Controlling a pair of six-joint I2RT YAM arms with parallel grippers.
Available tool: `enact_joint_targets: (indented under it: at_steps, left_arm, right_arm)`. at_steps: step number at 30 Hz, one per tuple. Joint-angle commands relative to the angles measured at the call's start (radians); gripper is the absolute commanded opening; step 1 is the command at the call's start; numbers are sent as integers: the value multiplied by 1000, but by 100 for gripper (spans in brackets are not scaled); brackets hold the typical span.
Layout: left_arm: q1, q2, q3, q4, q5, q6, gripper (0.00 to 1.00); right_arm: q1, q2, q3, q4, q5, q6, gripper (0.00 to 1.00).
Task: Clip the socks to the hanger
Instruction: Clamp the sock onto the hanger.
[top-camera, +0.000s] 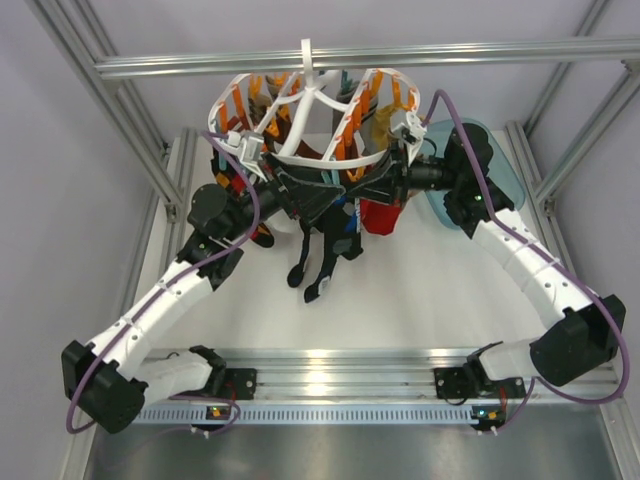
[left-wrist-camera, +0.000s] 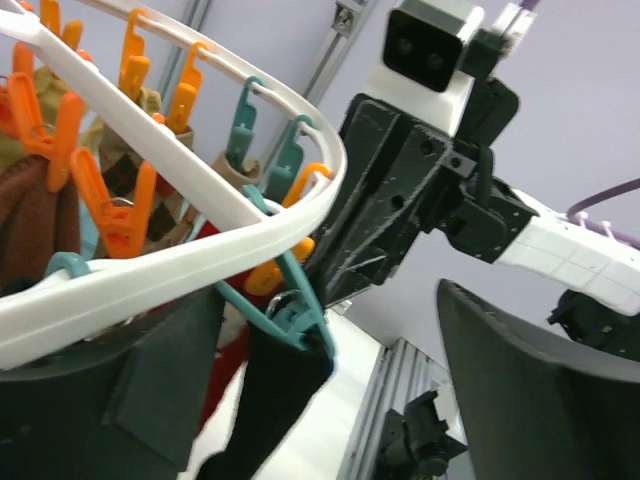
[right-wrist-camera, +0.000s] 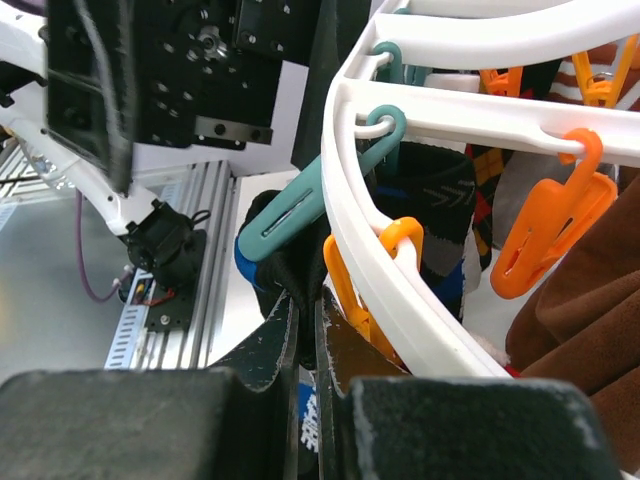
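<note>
The white hanger (top-camera: 310, 95) hangs from the top bar, its clips dangling. Dark socks (top-camera: 322, 255) hang below its near rim. In the left wrist view a teal clip (left-wrist-camera: 290, 300) under the ring (left-wrist-camera: 200, 150) grips a dark sock (left-wrist-camera: 265, 400). My left gripper (left-wrist-camera: 330, 400) is wide open, with that clip and sock between its fingers. My right gripper (right-wrist-camera: 308, 310) is shut on the dark sock (right-wrist-camera: 290, 260) just below a teal clip (right-wrist-camera: 300, 205) beside the ring (right-wrist-camera: 380, 250). In the top view both grippers, left (top-camera: 300, 195) and right (top-camera: 375, 185), meet under the hanger.
Red socks (top-camera: 380, 215) and brown and argyle socks (right-wrist-camera: 580, 300) hang from other clips. A blue-green tray (top-camera: 500, 170) lies at the back right. Aluminium frame posts and the top bar (top-camera: 400, 55) surround the hanger. A rail (top-camera: 330, 370) runs along the near edge.
</note>
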Motion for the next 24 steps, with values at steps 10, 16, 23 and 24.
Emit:
enact_joint_targets:
  at_steps: [10,16,23,24]
  left_arm:
    - [13,-75,50,-123,-134,67,98]
    - [14,-130,27,-238,-114,99,98]
    - [14,-170,49,-492,-83,200,98]
    - [14,-176,50,-544,-82,222,98]
  right_arm:
    - [-20,3,13,7,82,-7,0]
    - [-21,-3,1,-5,87,-12,0]
    - [-21,-29,-18,-59,111,-58,0]
    - [-21,-42,-30,-74,114,-62,3]
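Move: The teal clip, already bitten onto the black sock's cuff, sits between the left hand's open fingers, about 2 cm ahead of and 2 cm to the right of the hand point, level with it. The white rim runs roughly 2 cm ahead and 2 cm above. From the left hand, the orange clip is some 4 cm ahead and 6 cm right, at about its height. For the right hand, the teal clip lies about 3 cm to the left, level fore and aft, and 2 cm higher. Leftward, away from the teal clip and the hanger rim, the left hand backs off about 3 cm with its fingers opening the rest of the way; it then sinks some 2.5 cm, mostly late on, easing slightly back and turning and rolling gently, by 10 degrees or so. The right hand nearly stays put, still pinching the black sock beside the clip. ##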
